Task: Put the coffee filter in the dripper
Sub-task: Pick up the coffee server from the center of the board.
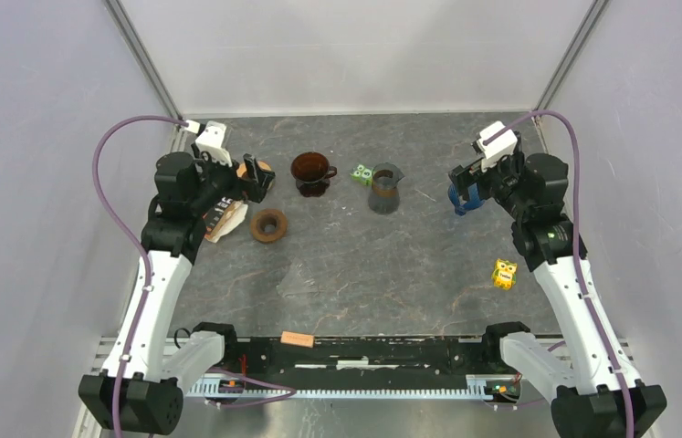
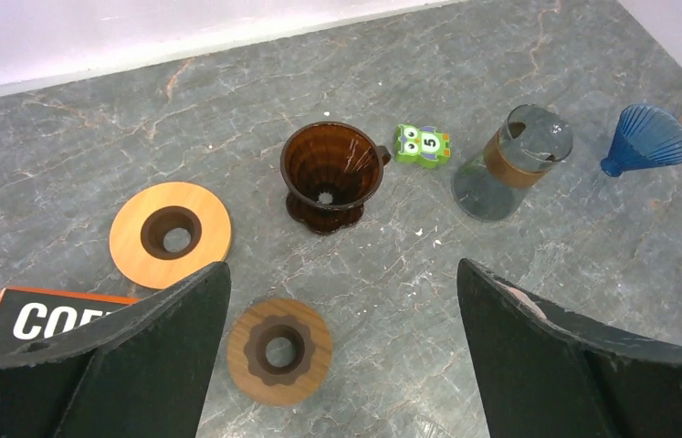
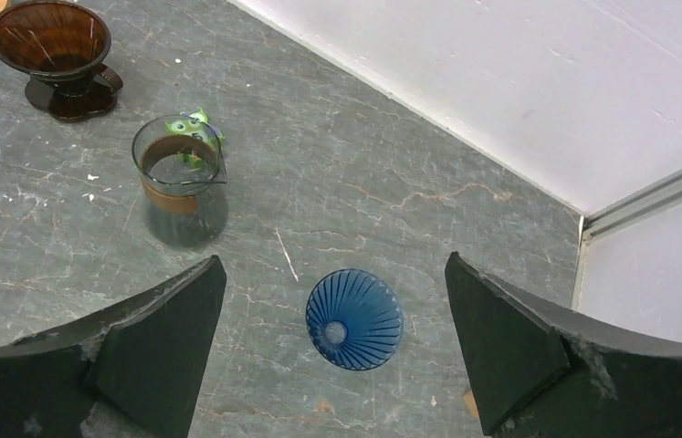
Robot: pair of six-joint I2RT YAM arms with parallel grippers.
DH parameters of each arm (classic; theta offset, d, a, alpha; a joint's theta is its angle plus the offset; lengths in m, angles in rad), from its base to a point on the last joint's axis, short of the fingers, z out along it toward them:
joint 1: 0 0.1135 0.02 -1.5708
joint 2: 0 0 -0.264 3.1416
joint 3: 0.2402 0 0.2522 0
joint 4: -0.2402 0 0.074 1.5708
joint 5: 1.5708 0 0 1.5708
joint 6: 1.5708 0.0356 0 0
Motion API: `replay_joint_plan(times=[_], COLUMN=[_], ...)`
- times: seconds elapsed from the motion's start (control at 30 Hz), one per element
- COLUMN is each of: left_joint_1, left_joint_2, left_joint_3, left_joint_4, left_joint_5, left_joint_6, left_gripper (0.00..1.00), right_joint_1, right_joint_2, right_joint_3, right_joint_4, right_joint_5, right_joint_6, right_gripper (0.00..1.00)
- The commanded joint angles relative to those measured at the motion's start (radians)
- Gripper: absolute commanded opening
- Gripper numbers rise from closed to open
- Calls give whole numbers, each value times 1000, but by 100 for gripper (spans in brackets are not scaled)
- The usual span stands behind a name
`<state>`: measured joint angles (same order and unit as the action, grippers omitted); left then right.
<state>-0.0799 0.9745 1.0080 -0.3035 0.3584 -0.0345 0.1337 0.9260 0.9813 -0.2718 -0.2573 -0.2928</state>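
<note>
The brown translucent dripper (image 1: 312, 172) stands upright at the back middle of the table and also shows in the left wrist view (image 2: 330, 173). A blue ribbed cone (image 3: 353, 318) lies on the table directly below my right gripper (image 3: 334, 265), which is open and empty above it. In the top view the cone (image 1: 458, 204) is partly hidden by that gripper (image 1: 462, 193). My left gripper (image 2: 341, 274) is open and empty, hovering left of the dripper (image 1: 259, 182). A black and orange coffee box (image 2: 40, 315) with white paper (image 1: 225, 221) lies under the left arm.
A glass carafe (image 1: 384, 188) with a brown band stands right of the dripper, a green owl block (image 1: 361, 173) between them. A dark wooden ring (image 1: 268, 225) and a light wooden ring (image 2: 170, 234) lie near the left gripper. A yellow block (image 1: 504, 274) sits at the right.
</note>
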Motion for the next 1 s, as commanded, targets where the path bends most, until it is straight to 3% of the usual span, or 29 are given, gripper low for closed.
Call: replay_joint_plan(times=[0.0,0.17,0.53,0.63,0.8,0.97], left_joint_1=[2,1,-24,-25,-43,-166], left_joint_2=[-38,-30,2,11,31,113], left_joint_3=[-4,9,10,-8,-14,46], left_joint_4=[25,-22,-210,-199,-170,-295], left_joint_5=[5,7,39,40,46,-39], left_joint_6=[-41,9,212,191,133,271], left_gripper=[100,100,100,100,100,100], right_joint_1=[3,3,19,22,20,40], right_joint_2=[-5,21,31,38,103,157], right_joint_3=[-12,4,26,17,-5,59], right_joint_4=[34,30,-92,-76,-11,-101], right_joint_5=[14,-24,-286,-258,-73,-121], right_joint_6=[-12,-29,-182,-148,-9,-70], right_gripper=[98,98,98,98,98,98])
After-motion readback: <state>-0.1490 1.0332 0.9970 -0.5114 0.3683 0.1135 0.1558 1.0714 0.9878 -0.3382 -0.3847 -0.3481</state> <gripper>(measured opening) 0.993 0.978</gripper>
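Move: The coffee server stands about 11 cm ahead of the right hand, roughly 18 cm to its left and some 21 cm below. The blue dripper is also about 11 cm ahead and 2 cm right of that hand, 23 cm down. Beyond the server, the green toy sits some 8 cm farther out and 6 cm to its left. From the left hand the server is about 12 cm ahead, 27 cm right and 21 cm down. The open right hand starts down towards the coffee server, sinking about 5.5 cm and shifting some 3 cm left; it first swings left and back a little, turning up to 15 degrees counter-clockwise, then partly unwinds, reaches forward and tips down. Meanwhile the left hand, also wide open, rises a touch, then sinks to about 6.5 cm below its start while drawing back slightly and tipping its fingers down some 10 degrees, both hands staying clear above the board. ##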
